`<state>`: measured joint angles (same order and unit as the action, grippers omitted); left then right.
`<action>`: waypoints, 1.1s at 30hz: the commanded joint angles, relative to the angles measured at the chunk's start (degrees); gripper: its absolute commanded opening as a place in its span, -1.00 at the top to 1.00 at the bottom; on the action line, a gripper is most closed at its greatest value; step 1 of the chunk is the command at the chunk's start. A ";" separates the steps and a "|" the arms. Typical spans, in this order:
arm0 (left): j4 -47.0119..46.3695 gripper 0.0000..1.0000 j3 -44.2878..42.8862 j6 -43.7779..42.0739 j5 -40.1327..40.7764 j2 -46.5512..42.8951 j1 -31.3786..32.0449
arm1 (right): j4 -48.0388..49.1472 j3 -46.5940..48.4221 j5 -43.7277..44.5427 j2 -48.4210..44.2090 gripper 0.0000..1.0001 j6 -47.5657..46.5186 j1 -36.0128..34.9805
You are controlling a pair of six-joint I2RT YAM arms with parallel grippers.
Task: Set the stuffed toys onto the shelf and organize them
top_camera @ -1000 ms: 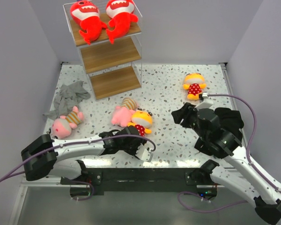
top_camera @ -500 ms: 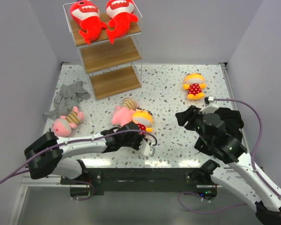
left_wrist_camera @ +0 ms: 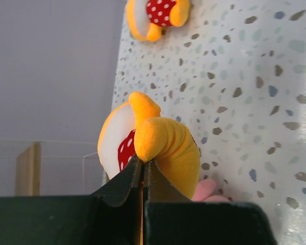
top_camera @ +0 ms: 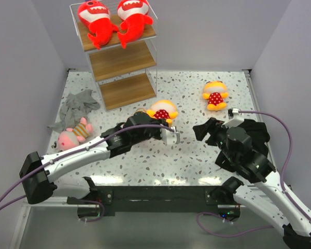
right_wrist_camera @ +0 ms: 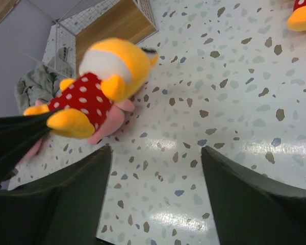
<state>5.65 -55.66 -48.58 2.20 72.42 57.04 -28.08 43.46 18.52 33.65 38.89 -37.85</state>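
Observation:
My left gripper [top_camera: 165,122] is shut on a limb of a yellow-orange stuffed toy in red polka dots [top_camera: 162,109] [left_wrist_camera: 166,148] [right_wrist_camera: 116,66] and holds it above the table, in front of the shelf [top_camera: 122,58]. Its jaws [left_wrist_camera: 143,162] pinch the plush tight. A pink striped toy [right_wrist_camera: 111,121] lies under it, mostly hidden by the arm. A second yellow toy [top_camera: 215,95] lies far right. Another pink toy [top_camera: 72,136] lies at the left. Two red sharks [top_camera: 96,19] [top_camera: 133,15] lie on the shelf's top board. My right gripper [top_camera: 202,129] [right_wrist_camera: 155,149] hangs open over bare table.
A grey cloth [top_camera: 78,106] lies crumpled left of the shelf's base. The shelf's middle and bottom boards [top_camera: 127,91] carry nothing. Grey walls close in the table on three sides.
My left gripper shut on the yellow toy near the table's middle and carried it up and away toward the shelf. The right gripper opened wider and barely moved.

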 commanded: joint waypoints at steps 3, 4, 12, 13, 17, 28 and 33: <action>-1.51 1.00 -6.65 -2.13 5.97 -1.32 -8.16 | -1.19 1.19 0.64 0.28 -0.92 0.48 0.05; -1.95 1.00 -7.44 -3.01 6.24 -1.06 -9.56 | -1.28 1.19 0.81 0.19 -0.97 0.65 0.14; -4.77 1.00 -16.57 -8.63 6.24 4.65 -16.24 | -1.28 1.54 1.52 1.33 -0.97 0.39 0.23; -6.95 1.00 -17.46 -9.77 6.59 5.79 -16.60 | -1.02 1.45 1.17 1.51 -0.97 0.39 0.05; -7.94 1.00 -21.15 -10.75 7.03 7.99 -17.57 | -0.40 1.27 0.73 2.73 -0.97 0.13 0.14; -11.80 1.00 -25.99 -14.97 8.27 11.25 -18.80 | 0.57 1.89 0.72 4.58 -0.97 -1.28 0.14; -11.63 1.00 -28.10 -16.20 8.00 10.72 -18.89 | 1.27 1.63 0.37 4.58 -0.97 -1.28 0.05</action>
<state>-1.65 -79.75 -62.24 9.47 84.07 38.63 -29.10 43.46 18.55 38.24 38.52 -37.85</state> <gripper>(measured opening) 0.023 0.985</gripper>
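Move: The orange toy already hangs by a leg from my left fingers. Its place, the middle board of the shelf, lies about 26 cm ahead, 19 cm to the left and slightly higher, some 4 cm. The pink striped toy lies on the table roughly 9 cm ahead, 13 cm left and 18 cm below; the nearer red toy sits on the top board, 28 cm ahead, 14 cm left and 25 cm above. From my right hand, the middle board is about 29 cm forward and 35 cm left, near its height. Keeping the leg pinched, I carry the orange toy with my left hand forward and up, about 15 cm each, towards the middle board; the leftward part, some 7 cm, comes early. On the way my wrist swings counter-clockwise and tilts up, about 20 degrees each, and I slow near the shelf. My empty right hand opens wide and sinks slightly. ##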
